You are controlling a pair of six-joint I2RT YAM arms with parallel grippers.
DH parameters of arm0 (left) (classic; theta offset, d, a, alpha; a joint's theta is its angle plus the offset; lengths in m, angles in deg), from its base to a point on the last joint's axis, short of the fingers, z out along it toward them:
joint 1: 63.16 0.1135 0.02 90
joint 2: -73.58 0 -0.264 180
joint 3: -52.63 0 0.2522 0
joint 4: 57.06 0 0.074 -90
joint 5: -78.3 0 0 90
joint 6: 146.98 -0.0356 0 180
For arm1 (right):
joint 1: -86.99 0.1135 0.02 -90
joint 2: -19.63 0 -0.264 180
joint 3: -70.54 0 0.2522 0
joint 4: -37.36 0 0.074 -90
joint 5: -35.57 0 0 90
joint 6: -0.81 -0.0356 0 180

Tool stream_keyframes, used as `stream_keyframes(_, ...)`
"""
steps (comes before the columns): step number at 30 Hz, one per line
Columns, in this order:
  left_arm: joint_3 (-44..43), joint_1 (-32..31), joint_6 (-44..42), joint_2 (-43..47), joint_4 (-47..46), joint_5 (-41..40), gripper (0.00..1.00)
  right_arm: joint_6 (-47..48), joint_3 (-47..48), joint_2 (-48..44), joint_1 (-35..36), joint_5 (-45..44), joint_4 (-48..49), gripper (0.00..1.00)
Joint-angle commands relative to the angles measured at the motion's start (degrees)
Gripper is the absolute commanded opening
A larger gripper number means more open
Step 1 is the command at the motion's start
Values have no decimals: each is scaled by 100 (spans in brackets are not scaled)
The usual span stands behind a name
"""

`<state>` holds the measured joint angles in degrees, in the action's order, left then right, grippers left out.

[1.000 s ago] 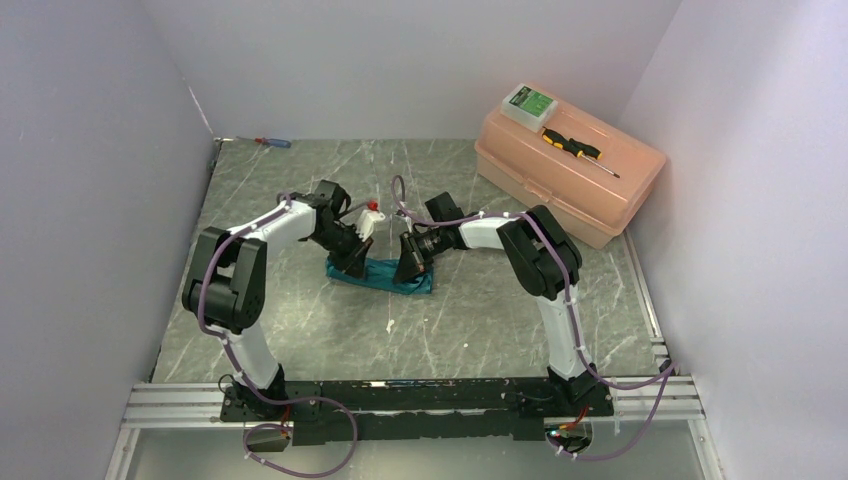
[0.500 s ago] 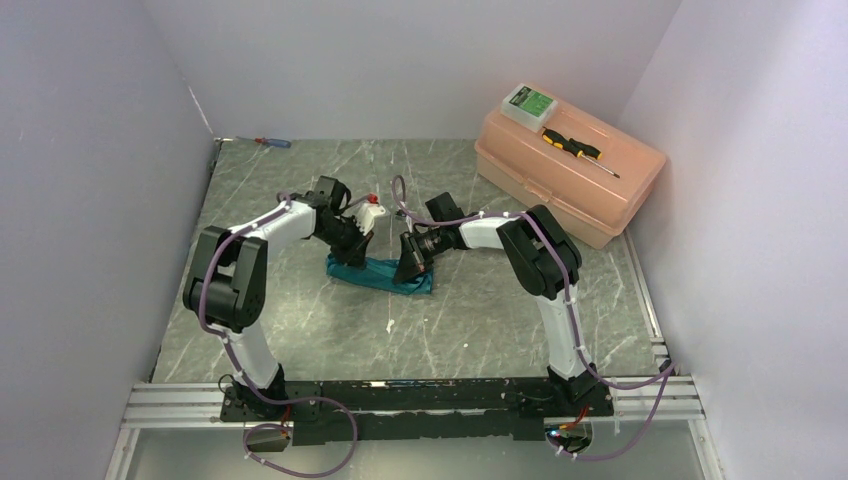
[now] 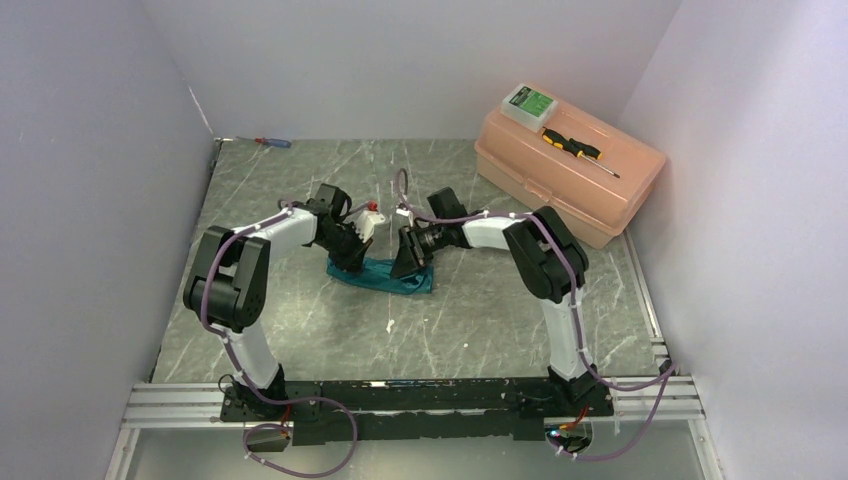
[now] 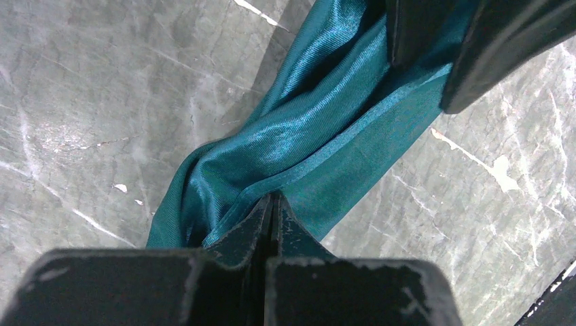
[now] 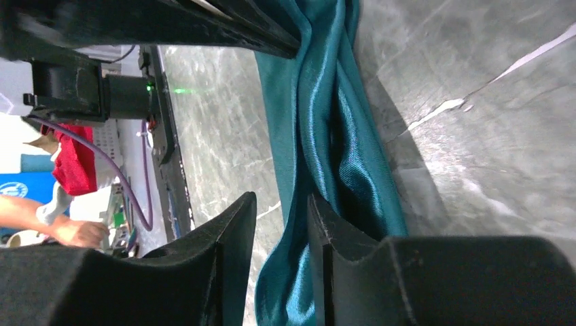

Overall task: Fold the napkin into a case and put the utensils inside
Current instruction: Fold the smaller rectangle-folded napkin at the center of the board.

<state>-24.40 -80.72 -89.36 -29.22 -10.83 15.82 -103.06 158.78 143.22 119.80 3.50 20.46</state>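
Note:
The teal napkin [image 3: 385,276] lies bunched in a narrow oblong on the marble table, between the two grippers. My left gripper [image 3: 349,263] is at its left end. In the left wrist view its fingertips [image 4: 274,197] are pressed together on the napkin's [image 4: 326,129] hem. My right gripper [image 3: 408,266] is at the right part of the cloth. In the right wrist view its jaws [image 5: 282,198] stand apart, with a fold of the napkin [image 5: 326,122] lying loose between them against one finger. The utensils are out of view.
A peach toolbox [image 3: 590,190] stands at the back right, with a green-and-white box [image 3: 528,103] and a yellow-and-black screwdriver [image 3: 575,148] on its lid. A red-and-blue screwdriver [image 3: 270,142] lies at the back left corner. Walls close in on both sides.
The right gripper's jaws have come apart and let go of the napkin. The left gripper stays shut and has shifted only slightly at the cloth's left end.

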Motion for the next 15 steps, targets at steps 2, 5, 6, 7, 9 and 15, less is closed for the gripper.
stream_keyframes(2,302,7,-186,-34,-44,-409,3,-180,-167,-888,-301,-407,605,38)
stream_keyframes(5,323,7,-152,-6,-35,-373,3,63,-571,-1426,-376,-856,697,37)
stream_keyframes(6,316,7,-139,-8,-34,-373,3,259,-710,-1597,-376,-983,622,36)
stream_keyframes(7,303,15,-142,-11,-20,-381,3,394,-895,-1812,-360,-1116,620,36)
stream_keyframes(9,282,16,-107,-41,-4,-345,3,554,-1236,-2139,-310,-1292,697,37)
stream_keyframes(15,220,16,-52,-61,9,-320,3,607,-2094,-2897,128,-2409,1108,37)
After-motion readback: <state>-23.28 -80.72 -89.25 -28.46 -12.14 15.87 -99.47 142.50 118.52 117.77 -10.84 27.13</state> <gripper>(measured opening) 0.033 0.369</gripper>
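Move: The right hand, fingers parted, is just above the folded napkin's right half: the napkin's middle lies about 4 cm left, 1 cm back and 3 cm below, its right end some 5 cm right and 2 cm back. The closed left gripper's tips are roughly 9 cm left of the right hand and 1 cm ahead. From the left hand, the napkin's middle is about 5 cm right, 1 cm back and 1 cm below. The left hand's shut fingertips stay put on the napkin's left end, holding it down, while the right fingers come free of the other half, already parted and no wider. The right hand climbs about 7 cm and shifts some 4 cm right, swinging forward first and then back, as its wrist turns some 25 degrees and its fingers swing forward, clockwise. ##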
